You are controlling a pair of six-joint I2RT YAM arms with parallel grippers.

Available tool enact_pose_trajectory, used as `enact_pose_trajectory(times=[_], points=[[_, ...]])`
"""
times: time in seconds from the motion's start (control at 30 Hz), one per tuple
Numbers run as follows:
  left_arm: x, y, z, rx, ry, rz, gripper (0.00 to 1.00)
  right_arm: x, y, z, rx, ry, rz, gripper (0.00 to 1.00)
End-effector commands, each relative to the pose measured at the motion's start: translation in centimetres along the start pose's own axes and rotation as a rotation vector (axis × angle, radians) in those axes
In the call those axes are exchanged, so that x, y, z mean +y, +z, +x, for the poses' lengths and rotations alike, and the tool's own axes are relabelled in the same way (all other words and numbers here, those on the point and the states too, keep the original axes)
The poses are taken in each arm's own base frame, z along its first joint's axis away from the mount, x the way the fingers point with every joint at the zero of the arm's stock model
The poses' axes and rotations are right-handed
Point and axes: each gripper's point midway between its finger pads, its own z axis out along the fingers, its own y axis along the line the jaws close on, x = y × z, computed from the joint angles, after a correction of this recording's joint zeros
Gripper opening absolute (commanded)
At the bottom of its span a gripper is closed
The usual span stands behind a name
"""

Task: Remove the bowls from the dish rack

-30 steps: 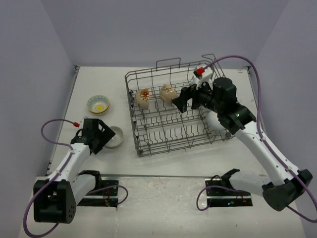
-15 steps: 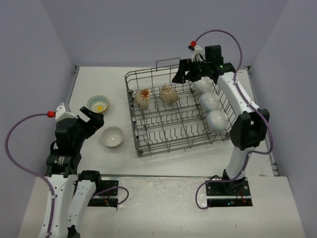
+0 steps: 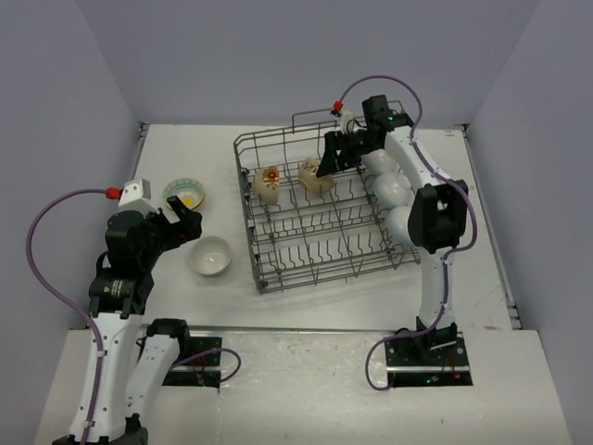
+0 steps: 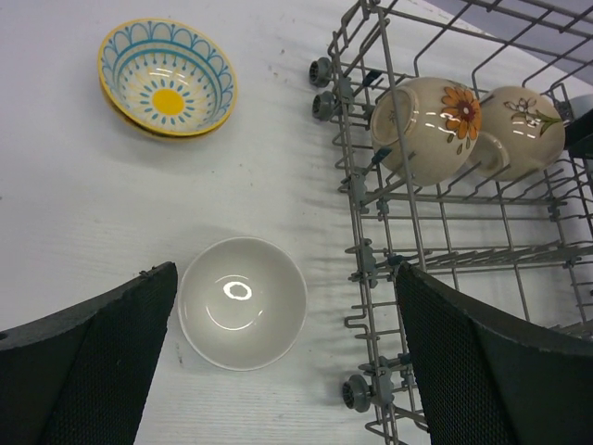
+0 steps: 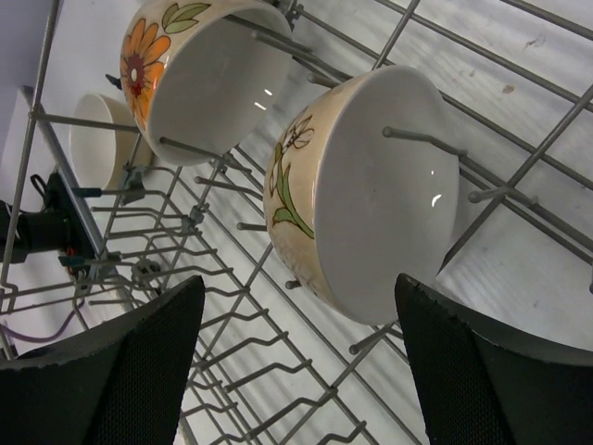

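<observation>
The grey wire dish rack [image 3: 248, 218] stands at the table's middle right. An orange-flower bowl [image 3: 268, 182] and a cream bowl with a green leaf [image 3: 314, 175] stand on edge in its back left. Three white bowls [image 3: 393, 190] line its right side. A white bowl [image 3: 210, 255] and a teal-rimmed bowl with a yellow centre [image 3: 184, 194] sit on the table to its left. My left gripper [image 3: 181, 222] is open and empty above the white bowl [image 4: 243, 301]. My right gripper [image 3: 331, 158] is open just over the leaf bowl [image 5: 371, 195].
The rack's left edge with small wheels [image 4: 352, 185] lies close to the white bowl. Upright tines and wires [image 5: 519, 176] surround the leaf bowl and the orange-flower bowl [image 5: 204, 79]. Purple walls close the table on three sides.
My left gripper has risen off the white bowl, which stays on the table. My right gripper has come down to the leaf bowl.
</observation>
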Motion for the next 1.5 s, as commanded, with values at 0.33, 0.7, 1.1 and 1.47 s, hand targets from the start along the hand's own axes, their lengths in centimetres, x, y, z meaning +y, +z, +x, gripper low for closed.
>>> enact_pose_trajectory(times=[0.33,0.7,1.1,1.47], points=[[-1.3,0.4,-0.7,-0.029,0.086,0.088,1.00,2.0,1.4,-1.2,-0.007,-0.051,-0.201,0.69],[-1.3,0.4,-0.7,-0.031,0.088,0.092,1.00,3.0,2.3,-1.4,-0.032,0.003,-0.340,0.44],[-1.3,0.3,-0.8,-0.038,0.088,0.090,1.00,1.4,2.8,-1.5,-0.021,0.023,-0.276,0.41],[-1.3,0.4,-0.9,-0.037,0.089,0.091,1.00,0.4,3.8,0.2,0.040,0.009,-0.249,0.32]])
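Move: The beige flowered bowl stands tipped in the rack about 5 cm to the right hand's left, 1 cm back and 6 cm below. The orange-flower bowl is some 12 cm farther left of it and 2 cm nearer the base; the closest white bowl stands about 10 cm to the hand's right, 2 cm ahead. From the left hand the beige bowl lies roughly 18 cm ahead, 27 cm right and 15 cm lower. Right hand eases about 3 cm left, then 2 cm down, half-closing its fingers astride the beige bowl's rim. ##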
